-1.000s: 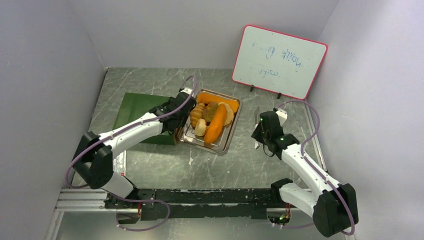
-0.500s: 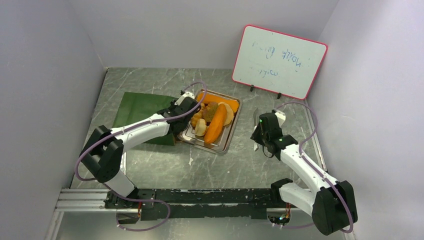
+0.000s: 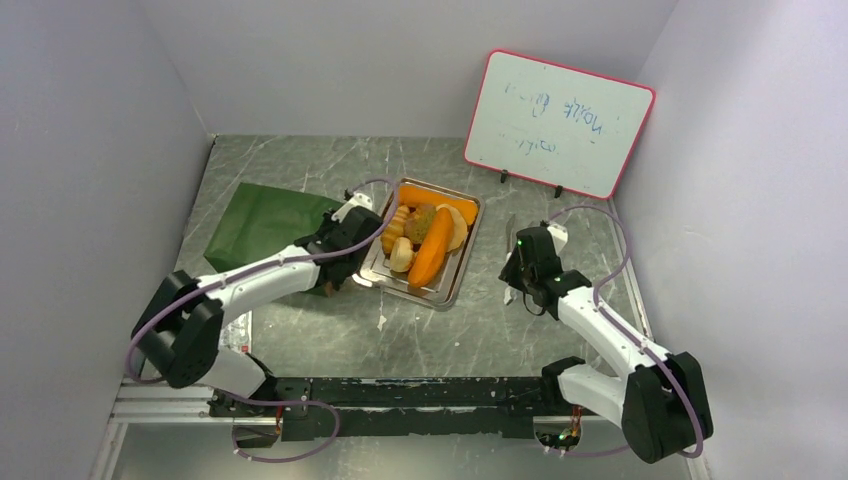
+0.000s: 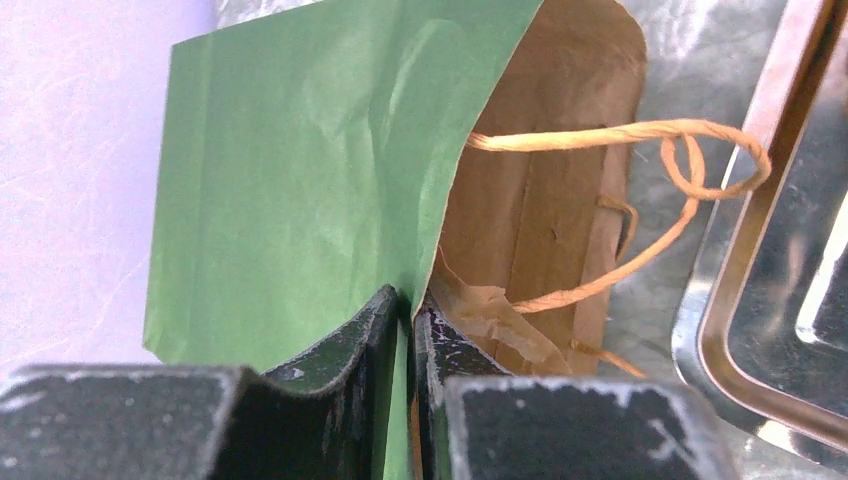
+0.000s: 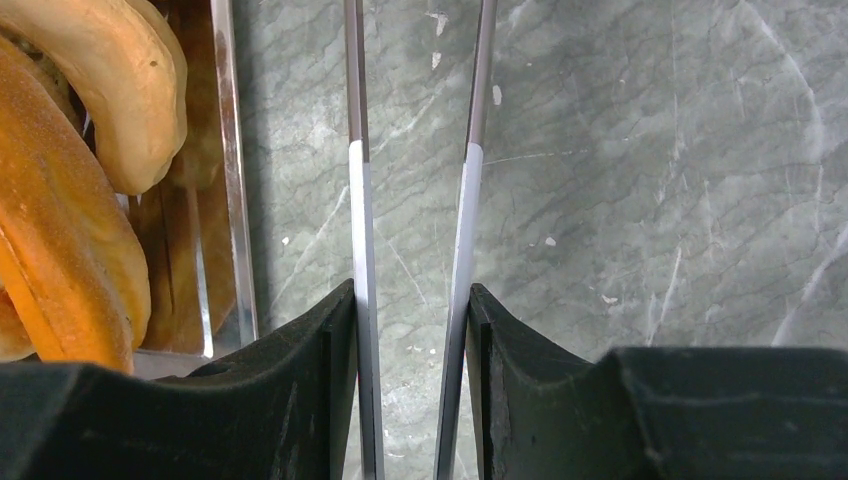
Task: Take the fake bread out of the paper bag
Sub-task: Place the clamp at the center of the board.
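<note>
The dark green paper bag (image 3: 262,222) has its rim raised above the table, left of a metal tray (image 3: 455,285). In the left wrist view its green side (image 4: 300,180) and brown inside with twisted handles (image 4: 640,135) show; no bread is visible inside. My left gripper (image 3: 328,272) (image 4: 410,300) is shut on the bag's rim at its mouth. The fake bread (image 3: 432,245) (image 5: 70,230), several orange and tan pieces, lies in the tray. My right gripper (image 3: 520,262) (image 5: 412,295) holds metal tongs (image 5: 357,200) over bare table, right of the tray.
A red-framed whiteboard (image 3: 558,122) stands at the back right. The tray's rim (image 4: 740,300) (image 5: 232,200) is close beside both grippers. Grey walls enclose the marbled table on three sides.
My left gripper has closed on the bag's rim. The left arm has drawn back to the left, and the bag has shifted and turned leftward with it. The right arm has barely moved.
</note>
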`<state>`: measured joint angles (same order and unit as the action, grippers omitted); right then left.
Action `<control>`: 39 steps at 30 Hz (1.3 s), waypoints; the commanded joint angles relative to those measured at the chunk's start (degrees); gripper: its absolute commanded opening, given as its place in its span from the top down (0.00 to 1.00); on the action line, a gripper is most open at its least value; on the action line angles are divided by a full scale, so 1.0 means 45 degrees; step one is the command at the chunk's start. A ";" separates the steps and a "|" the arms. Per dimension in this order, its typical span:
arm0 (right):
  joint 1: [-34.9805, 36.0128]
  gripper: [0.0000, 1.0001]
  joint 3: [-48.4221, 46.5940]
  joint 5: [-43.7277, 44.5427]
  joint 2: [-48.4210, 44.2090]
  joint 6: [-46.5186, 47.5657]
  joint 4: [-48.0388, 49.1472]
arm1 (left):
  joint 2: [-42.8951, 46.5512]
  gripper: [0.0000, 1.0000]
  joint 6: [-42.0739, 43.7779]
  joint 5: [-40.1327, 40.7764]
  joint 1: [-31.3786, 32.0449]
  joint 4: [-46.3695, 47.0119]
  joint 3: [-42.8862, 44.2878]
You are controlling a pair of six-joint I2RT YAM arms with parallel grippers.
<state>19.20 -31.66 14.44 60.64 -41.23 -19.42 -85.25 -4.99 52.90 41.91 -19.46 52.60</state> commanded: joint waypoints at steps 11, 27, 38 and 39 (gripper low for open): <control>-0.0218 0.60 0.0695 -0.0357 0.0596 0.0009 0.1590 | 0.5598 0.93 0.1597 -0.2080 -0.1614 0.2551 -0.0791; -0.0328 0.60 0.1050 -0.1236 0.1791 0.0136 0.3091 | 0.5228 0.66 0.0593 -0.3709 -0.1026 -0.0395 -0.0397; -0.0622 0.60 0.1144 -0.1620 0.1844 0.0252 0.3305 | 0.1560 0.54 -0.0312 -0.2363 -0.0251 -0.2757 0.1281; -0.0623 0.60 0.1106 -0.1640 0.1840 0.0256 0.3283 | 0.1286 0.54 -0.0408 -0.2172 -0.0251 -0.2969 0.1383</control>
<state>17.17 -26.57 7.79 69.23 -40.91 -6.61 -76.82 -4.51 39.07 40.36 -27.57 56.10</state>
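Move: The green paper bag is already pinched by the left fingers at the upper edge of its mouth; its middle lies about 9 cm to that hand's left, level with it and 6 cm below. The tray's middle is some 20 cm to the left hand's right, about 2 cm ahead. The clamp is already in the right hand, bound for the bare table about 7 cm below and 3 cm ahead; the tray lies some 19 cm left of that hand and 7 cm ahead. The paper bag's mouth edge is freed: the left hand rises about 14 cm and drifts left with fingers still shut, tipping up some 30 degrees, then opens as it comes back down some 11 cm and to the right, tipping back down, towards the bag mouth. The clamp, kept in the right hand's grip, is lowered straight down about 4 cm to the table and held there. ##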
